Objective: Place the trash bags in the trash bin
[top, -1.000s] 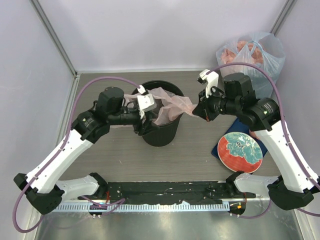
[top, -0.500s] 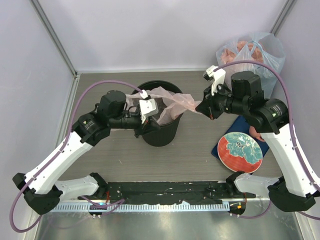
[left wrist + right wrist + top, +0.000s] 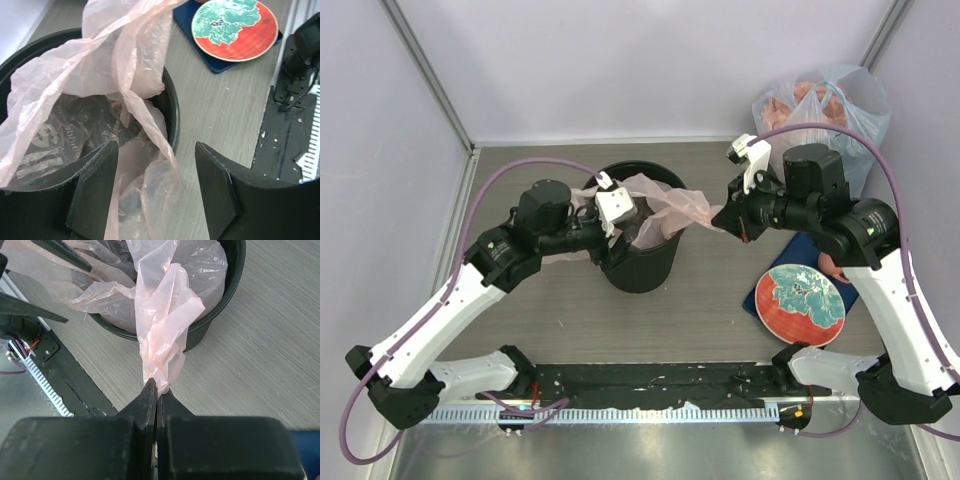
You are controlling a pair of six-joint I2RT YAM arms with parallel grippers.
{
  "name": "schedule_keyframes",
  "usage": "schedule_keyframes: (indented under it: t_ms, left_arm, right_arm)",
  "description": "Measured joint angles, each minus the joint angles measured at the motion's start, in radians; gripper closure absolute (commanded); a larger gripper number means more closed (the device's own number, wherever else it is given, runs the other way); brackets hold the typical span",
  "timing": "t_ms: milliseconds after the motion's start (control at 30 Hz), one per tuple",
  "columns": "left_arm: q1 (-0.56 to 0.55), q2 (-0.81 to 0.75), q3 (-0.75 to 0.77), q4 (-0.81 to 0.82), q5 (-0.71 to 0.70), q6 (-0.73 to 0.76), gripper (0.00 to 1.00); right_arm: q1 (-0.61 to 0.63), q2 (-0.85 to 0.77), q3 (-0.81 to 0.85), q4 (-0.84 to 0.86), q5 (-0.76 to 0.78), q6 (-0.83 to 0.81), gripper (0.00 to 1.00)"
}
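The round black trash bin (image 3: 642, 268) stands mid-table. The pale pink trash bag (image 3: 672, 208) lies partly inside it and drapes over its rim. My right gripper (image 3: 726, 221) is shut on a bunched end of the bag (image 3: 165, 335), stretching it out to the right of the bin (image 3: 220, 305). My left gripper (image 3: 612, 232) is open over the bin's near-left rim; in the left wrist view its fingers (image 3: 97, 185) straddle a fold of the bag (image 3: 140, 100) hanging over the rim (image 3: 172, 120), without pinching it.
A bulging clear-bluish bag (image 3: 825, 105) with pink contents stands at the back right. A red and teal plate (image 3: 805, 303) lies on a blue mat (image 3: 768, 300) at the right. Walls enclose the back and sides.
My right gripper has pulled the bag's end further right and a little up. My left gripper has shifted slightly over the bin's rim, and the bag covers about as much of the opening as before.
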Motion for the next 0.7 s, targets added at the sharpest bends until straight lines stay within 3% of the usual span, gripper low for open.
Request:
schedule_keyframes:
  t_ms: [67,100,167,200,267,700]
  left_arm:
    - [0.0,0.014,0.0,0.013,-0.026,0.0,0.38]
    - [0.0,0.024,0.0,0.016,-0.035,0.001,0.55]
    - [0.0,0.04,-0.009,0.024,-0.038,0.001,0.7]
    - [0.0,0.045,-0.014,0.025,-0.033,0.005,0.84]
    - [0.0,0.049,-0.022,0.023,-0.008,0.005,1.0]
    - [-0.108,-0.01,-0.081,0.004,0.126,0.068,1.0]
  right_arm:
    - [0.0,-0.002,0.0,-0.003,0.0,-0.002,0.99]
    - [0.0,-0.004,0.0,-0.003,0.0,-0.002,0.99]
    - [0.0,-0.01,0.0,-0.003,0.0,-0.002,0.99]
    - [0.0,-0.013,0.0,-0.003,0.001,-0.002,0.99]
    - [-0.001,-0.016,0.003,-0.003,0.002,-0.002,0.99]
    - [-0.082,0.013,0.016,-0.003,0.052,0.071,0.99]
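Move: The pink trash bag's loose near edge hangs between my open left fingers, about 1 cm ahead, 1 cm to the right and 2 cm below. The trash bin's middle is roughly 10 cm ahead of that hand, 2 cm right and 20 cm down; the bag's gathered end, in my right fingers, is some 16 cm right and 3 cm ahead. From my right hand, the loose edge lies around 14 cm left, 1 cm back and 4 cm lower, the bin's middle 14 cm left, 7 cm ahead and 23 cm down. I dip my left hand about 2 cm down and slightly forward onto the loose edge and shut the fingers on it, then draw it back some 6 cm and a little right, away from the bin's middle, turning about 15 degrees clockwise. My right hand keeps its pinch on the gathered end, at first nearly still, then pulls about 2 cm right and 2 cm forward, away from the left. ##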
